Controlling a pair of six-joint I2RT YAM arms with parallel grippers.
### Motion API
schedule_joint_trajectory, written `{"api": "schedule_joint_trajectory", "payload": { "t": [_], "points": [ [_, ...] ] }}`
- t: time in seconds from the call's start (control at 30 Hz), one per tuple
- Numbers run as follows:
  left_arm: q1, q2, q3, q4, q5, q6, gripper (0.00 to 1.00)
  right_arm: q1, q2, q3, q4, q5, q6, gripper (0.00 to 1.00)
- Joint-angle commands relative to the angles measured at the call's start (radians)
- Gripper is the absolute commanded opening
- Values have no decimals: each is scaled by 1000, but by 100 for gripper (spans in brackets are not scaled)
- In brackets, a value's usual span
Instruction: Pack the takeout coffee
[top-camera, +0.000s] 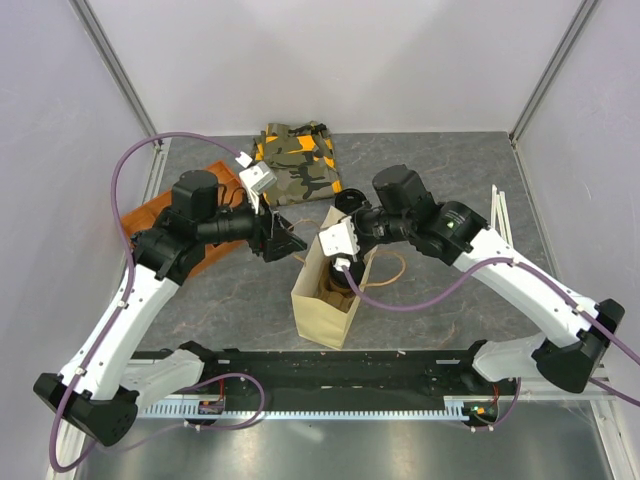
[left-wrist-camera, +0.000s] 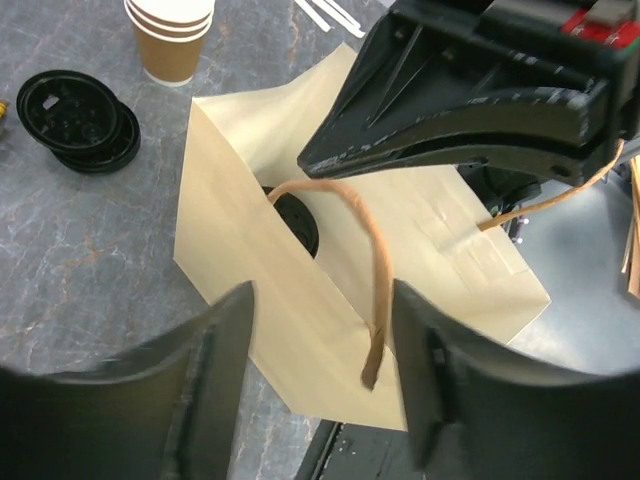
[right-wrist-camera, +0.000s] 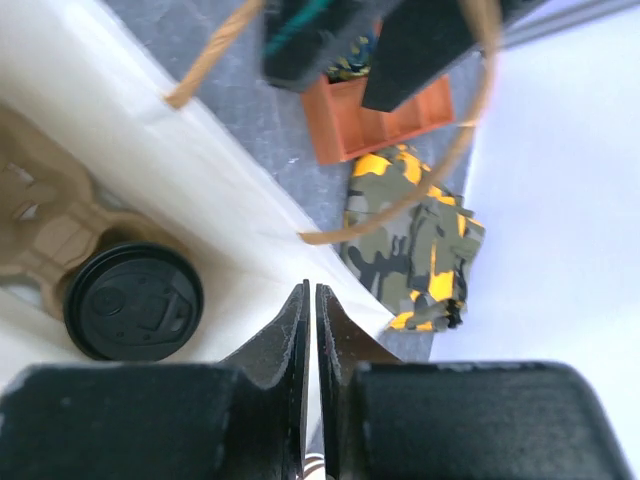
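The takeout coffee (right-wrist-camera: 133, 300), seen as a round black lid, sits inside the tan paper bag (top-camera: 325, 310), beside a brown pulp carrier (right-wrist-camera: 50, 230). In the left wrist view the lid (left-wrist-camera: 297, 222) shows through the bag's mouth. My left gripper (left-wrist-camera: 320, 380) is open at the bag's near wall (left-wrist-camera: 300, 310), and the twisted paper handle (left-wrist-camera: 378, 290) hangs loose between its fingers. My right gripper (right-wrist-camera: 312, 310) stands over the bag's far rim. Its jaws are shut on nothing, above the thin white paper wall (right-wrist-camera: 250, 230).
A stack of lidless paper cups (left-wrist-camera: 170, 35) and loose black lids (left-wrist-camera: 80, 120) stand beyond the bag. An orange tray (top-camera: 165, 215) lies at the left and a camouflage cloth (top-camera: 295, 160) at the back. White sticks (top-camera: 500, 215) lie at the right.
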Motion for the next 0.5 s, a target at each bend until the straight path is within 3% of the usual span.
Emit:
{"api": "schedule_joint_trajectory", "payload": {
  "t": [0.0,0.17,0.2,0.33,0.47],
  "points": [
    [-5,19,81,38,-13,-3,78,-6,-58,-24,119,55,119,12],
    [-5,25,118,63,33,-35,100,-12,-104,-39,148,121,209,19],
    [-7,20,120,70,47,-43,100,-14,-126,-39,157,145,228,21],
    [-5,2,128,119,47,-86,100,-24,-169,-42,188,246,364,54],
    [-4,5,180,158,-38,-159,100,-53,-186,-39,197,415,552,71]
  ]
}}
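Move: The lidded cup sits in the bag about 15 cm below the right hand, 2 cm back and 2 cm to its right. The bag's right handle is some 11 cm right of that hand, 3 cm back and 8 cm lower; the black lids lie about 19 cm ahead, 5 cm right and 26 cm down. From the left hand, the left handle is just below its parted fingers, about 2 cm down and 1 cm right; the cup is level ahead, 9 cm right and 17 cm down. With the left handle already loose between its fingers, the left hand opens the rest of the way and draws up off the strap, about 5 cm. The right hand, already clear above the cup, keeps rising some 6 cm while swinging right and a little forward out over the bag's right side; its fingers turn about 25 degrees, mostly clockwise, and spread well open on nothing. ##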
